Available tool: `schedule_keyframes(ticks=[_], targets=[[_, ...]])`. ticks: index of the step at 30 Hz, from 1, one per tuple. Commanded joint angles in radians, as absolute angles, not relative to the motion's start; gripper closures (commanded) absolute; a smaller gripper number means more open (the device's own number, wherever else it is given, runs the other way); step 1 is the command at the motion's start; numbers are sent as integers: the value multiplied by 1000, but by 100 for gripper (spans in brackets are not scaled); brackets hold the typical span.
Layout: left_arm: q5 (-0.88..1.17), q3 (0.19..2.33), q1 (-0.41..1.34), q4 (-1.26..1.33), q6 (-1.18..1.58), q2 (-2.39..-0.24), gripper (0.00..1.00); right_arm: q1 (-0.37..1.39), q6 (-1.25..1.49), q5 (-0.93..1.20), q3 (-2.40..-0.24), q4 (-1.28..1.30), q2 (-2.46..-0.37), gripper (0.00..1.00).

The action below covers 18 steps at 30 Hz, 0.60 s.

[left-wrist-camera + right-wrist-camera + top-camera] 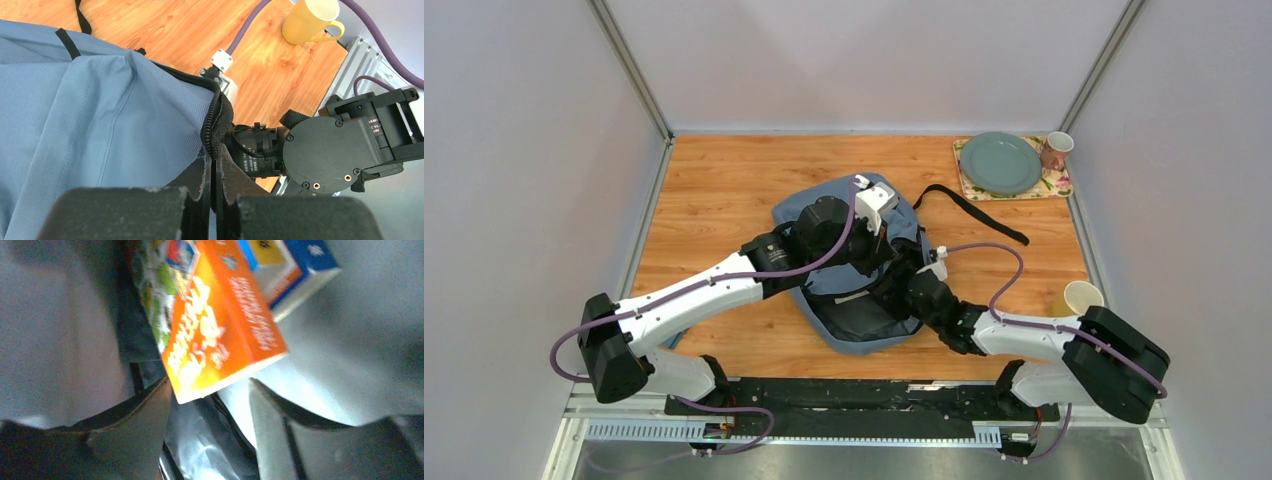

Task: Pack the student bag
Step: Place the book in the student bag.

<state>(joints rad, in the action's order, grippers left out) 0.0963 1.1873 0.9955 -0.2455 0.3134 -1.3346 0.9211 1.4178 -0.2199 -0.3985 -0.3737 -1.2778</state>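
Note:
The student bag (856,318), a grey-blue fabric backpack, lies in the middle of the table with its mouth toward the arms. My left gripper (215,167) is shut on the black zip edge (214,127) of the bag's opening and holds it up; blue fabric (100,110) fills the left of that view. My right gripper (210,415) is inside the bag, jaws wide apart. An orange box (220,330) lies just beyond its fingertips, with one corner between them and touching neither finger. A blue box (295,265) lies behind the orange one.
A yellow mug (1079,298) stands near the right arm's base. At the back right, a green plate (1000,163) and a pinkish cup (1055,150) sit on a floral mat (1064,185). A black strap (974,210) trails right from the bag.

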Motion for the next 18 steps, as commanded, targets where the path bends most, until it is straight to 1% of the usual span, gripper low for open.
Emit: schedule_keyframes(ticks=[1,3,5,6,8,14,18], targets=[[124,1195,1002,-153,334,-1278,100,939,1420,-256,-348,-333,-1235,46],[124,1192,1003,-155,336,-1278,100,939,1431,-268,-347,-339,-1238,66],[124,1189,1003,-156,339,-1275,100,936,1433,-282,-367,-337,-1258,81],[126,1189,1003,-155,341,-1275,100,937,1418,-308,-379,-339,-1268,83],[130,1187,1003,-156,345,-1273,100,924,1404,-311,-431,-348,-1314,92],[127,1181,1002,-179,347,-1264,100,882,1371,-315,-549,-379,-1414,93],[109,1163,1003,-195,338,-1249,100,874,1362,-327,-494,-403,-1381,92]])
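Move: Inside the bag, the orange book's middle lies about 12 cm ahead of the right hand, roughly in line sideways and some 2 cm lower, with its near end only a few centimetres from the open fingers. Stacked beneath it, about 14 cm ahead and level sideways, are the light blue book, 4 cm below the hand, and the dark blue book, 7 cm below. From the left hand, the orange book is about 7 cm ahead, 2 cm right and 19 cm down. Backing off first by a centimetre or so, back and to the right while sinking nearly 2 cm, the right hand shuts its open fingers, then drives forward about 4.5 cm with some drift left and up, setting the closed tips against the orange book's near end to push it deeper into the bag. The left hand stays put, still pinching the zipped edge and holding the bag open. ##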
